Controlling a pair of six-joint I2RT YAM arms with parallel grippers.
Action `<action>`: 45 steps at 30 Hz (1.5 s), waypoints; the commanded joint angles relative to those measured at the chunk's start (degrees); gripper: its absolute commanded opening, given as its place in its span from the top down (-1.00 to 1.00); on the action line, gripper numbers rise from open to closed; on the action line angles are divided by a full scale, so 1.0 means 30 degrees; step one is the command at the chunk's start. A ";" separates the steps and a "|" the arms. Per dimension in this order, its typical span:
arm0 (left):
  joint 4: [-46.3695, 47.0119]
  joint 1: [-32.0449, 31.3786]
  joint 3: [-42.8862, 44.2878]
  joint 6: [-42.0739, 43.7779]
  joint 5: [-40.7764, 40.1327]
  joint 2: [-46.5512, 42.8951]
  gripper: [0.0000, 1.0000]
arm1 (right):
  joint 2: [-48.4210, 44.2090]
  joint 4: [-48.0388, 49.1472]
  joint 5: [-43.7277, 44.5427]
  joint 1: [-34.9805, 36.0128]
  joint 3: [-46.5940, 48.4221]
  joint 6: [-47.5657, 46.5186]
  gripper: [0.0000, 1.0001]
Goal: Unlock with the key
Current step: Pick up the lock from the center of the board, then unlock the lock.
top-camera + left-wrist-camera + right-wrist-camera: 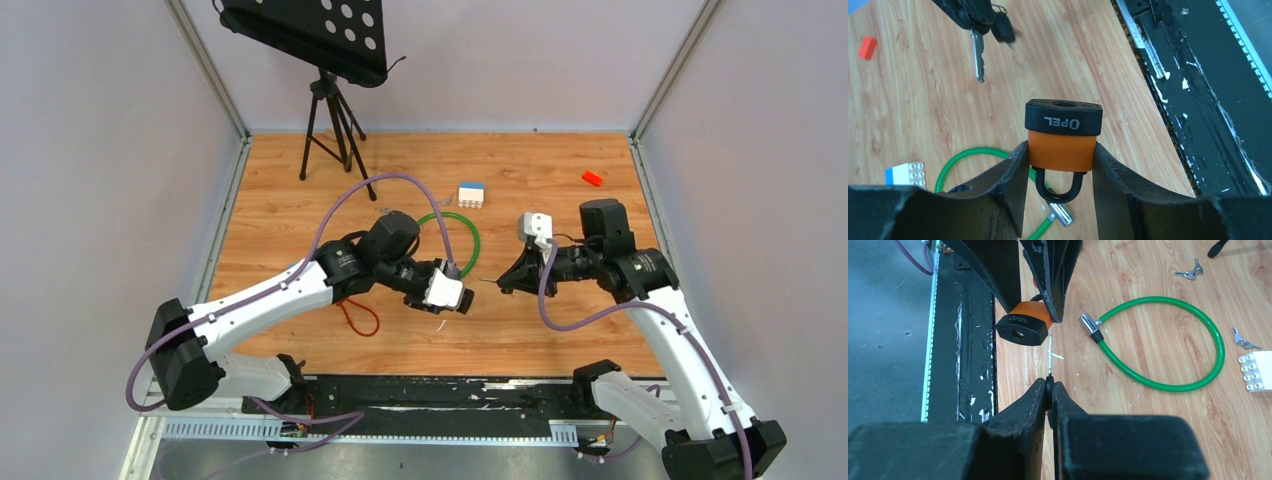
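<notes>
My left gripper (1060, 148) is shut on the orange body of a padlock (1063, 142), with a finger pressed on each side. Its black OPEL cap and keyhole face away from my wrist, and the black shackle points back between the fingers. My right gripper (1049, 382) is shut on the black head of a key (1050, 355). The silver blade sticks out toward the padlock (1023, 327). The blade tip lies just right of the keyhole and apart from it. From above, the key (487, 282) spans the small gap between the left gripper (462, 297) and the right gripper (505, 285).
A green cable lock (455, 235) lies on the wooden table behind the grippers. There are also a white-and-blue brick (471, 194), a red block (592, 178), loose spare keys (1190, 274) and an orange cord loop (360, 318). A tripod stand (330, 110) is at the back left. A black rail (430, 395) runs along the near edge.
</notes>
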 commanded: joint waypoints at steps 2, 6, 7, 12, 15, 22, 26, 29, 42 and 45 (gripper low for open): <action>0.0909 -0.0033 0.1075 0.0643 0.2127 0.0286 1.00 | -0.0782 -0.1252 0.0363 0.0089 0.0045 -0.1235 1.00; 0.1782 -0.0033 0.1071 -0.0169 0.2187 0.0761 1.00 | -0.1391 -0.1588 0.1065 0.0116 -0.0261 -0.1737 1.00; 0.1792 -0.0033 0.1203 -0.0268 0.2282 0.0892 1.00 | -0.1560 -0.1621 0.1278 0.0151 -0.0316 -0.1809 1.00; 0.0521 -0.0016 0.2508 -0.0251 0.3588 0.2112 1.00 | -0.2252 -0.1770 0.1674 0.0146 -0.0430 -0.2148 1.00; -0.0794 -0.0033 0.3650 -0.0096 0.4626 0.2941 1.00 | -0.2616 -0.1754 0.1721 0.0144 -0.0717 -0.2180 1.00; -0.3087 -0.0084 0.5279 0.0448 0.7761 0.3742 1.00 | -0.3519 -0.1647 0.1631 0.0144 -0.1139 -0.1939 1.00; -0.4184 -0.0265 0.5278 0.1392 0.7986 0.3401 1.00 | -0.3722 -0.2225 0.1423 0.0144 -0.0817 -0.1952 1.00; -0.5246 -0.0322 0.5325 0.2220 0.8209 0.3200 1.00 | -0.3916 -0.2413 0.1356 0.0144 -0.0787 -0.1953 1.00; -0.8122 -0.0443 0.5310 0.5614 0.6730 0.2145 1.00 | -0.3739 -0.3077 0.0726 0.0129 -0.0459 -0.2426 1.00; -0.7605 -0.0414 0.5228 0.5244 0.5836 0.2116 1.00 | -0.3624 -0.3403 0.0442 0.0173 -0.0162 -0.2563 1.00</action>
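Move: The left hand already grips the orange padlock; the key in the right fingers lies some 7 cm to that hand's right, about 3 cm ahead and 2 cm higher. From the right hand the padlock is roughly 11 cm left, 2 cm back and 3 cm lower. On the table, 20 cm below the left hand, the green cable ring centres about 13 cm ahead, level sideways, and the red loop lies about 17 cm left and 1 cm ahead. Backwards by about 6 cm, the left hand carries the gripped padlock, bowing a few centimetres right towards the key and then returning left, rising slightly and turning some 20 degrees clockwise so its fingers swing towards the base. The right hand eases back about 4 cm, with a smaller shift right and down, key still pinched and pointing left. ##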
